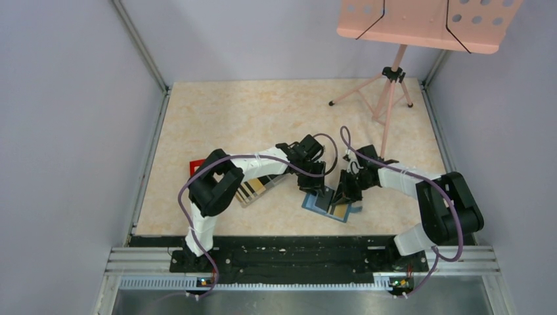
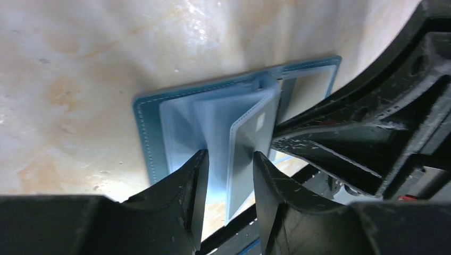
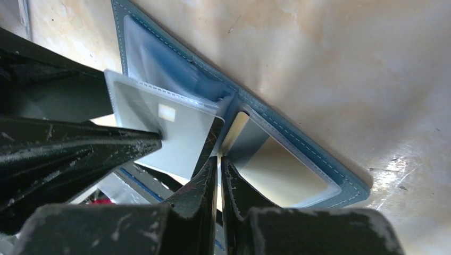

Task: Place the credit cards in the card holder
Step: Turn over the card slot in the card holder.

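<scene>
The teal card holder (image 1: 314, 201) lies open on the table between both grippers, its clear inner sleeves fanned upward. My left gripper (image 1: 314, 180) (image 2: 230, 154) is open and straddles an upright sleeve (image 2: 250, 133) with a pale card in it. The holder's stitched cover (image 2: 146, 127) lies flat behind. My right gripper (image 1: 343, 194) (image 3: 218, 159) is shut at the dark-striped end of that pale card (image 3: 214, 139), by the holder's (image 3: 348, 186) spine. A cream-gold card (image 3: 276, 170) sits in the right-hand pocket. More credit cards (image 1: 253, 190), gold with dark stripes, lie under my left arm.
A small red object (image 1: 196, 166) lies left of the striped cards. A pink music stand (image 1: 393, 85) occupies the back right, its tray (image 1: 427, 23) overhanging the table. Walls close in on three sides. The two grippers work almost touching each other.
</scene>
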### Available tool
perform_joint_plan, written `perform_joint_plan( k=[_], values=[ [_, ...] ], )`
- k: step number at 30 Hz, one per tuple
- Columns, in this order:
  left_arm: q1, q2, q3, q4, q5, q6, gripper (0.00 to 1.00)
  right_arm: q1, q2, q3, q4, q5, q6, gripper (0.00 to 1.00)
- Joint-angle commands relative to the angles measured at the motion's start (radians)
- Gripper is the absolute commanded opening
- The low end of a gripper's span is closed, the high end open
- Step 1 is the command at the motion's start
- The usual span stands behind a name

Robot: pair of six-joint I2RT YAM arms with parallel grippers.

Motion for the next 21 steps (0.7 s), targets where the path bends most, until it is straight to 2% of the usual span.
perform_joint_plan(
  k=[1,12,17,21],
  values=[
    [-0.007,-0.061,0.005,0.075,0.073,-0.024,0.41,0.019,0.023,0.003,0.015,0.02,-0.01,0.06],
    [-0.016,-0.075,0.006,0.15,0.168,-0.06,0.38,0.021,0.019,0.034,-0.027,0.037,-0.024,0.07],
    [-0.036,-0.045,0.031,0.169,0.2,-0.067,0.44,0.011,-0.087,0.086,-0.152,0.167,-0.026,0.09],
    [-0.054,0.002,0.067,0.175,0.237,-0.068,0.44,-0.054,-0.178,0.134,-0.244,0.281,-0.011,0.09]
  ],
)
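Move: The left fingers stand astride the free left edge of the half-raised card slot, towards its far end, with the slot's middle about 2 cm right, 1 cm back and 1 cm below. The spine is some 5 cm right and 2 cm back, with the yellow card 3 cm beyond it to the right and 1 cm nearer; the card tray lies about 19 cm left and 3 cm ahead. From the right hand, whose tips rest on the spine, the slot's middle is about 3 cm left and 1 cm ahead. Bring the left gripper up and to the right about 4 cm each, easing back some 2 cm late on, carrying the slot's free edge between its part-open fingers towards the spine, and tilt the fingers about 10 degrees farther to the right. Keep the closed right tips almost still on the spine for most of the way, then lift them off about 1 cm up and 2 cm right, clear of the turning slot. ##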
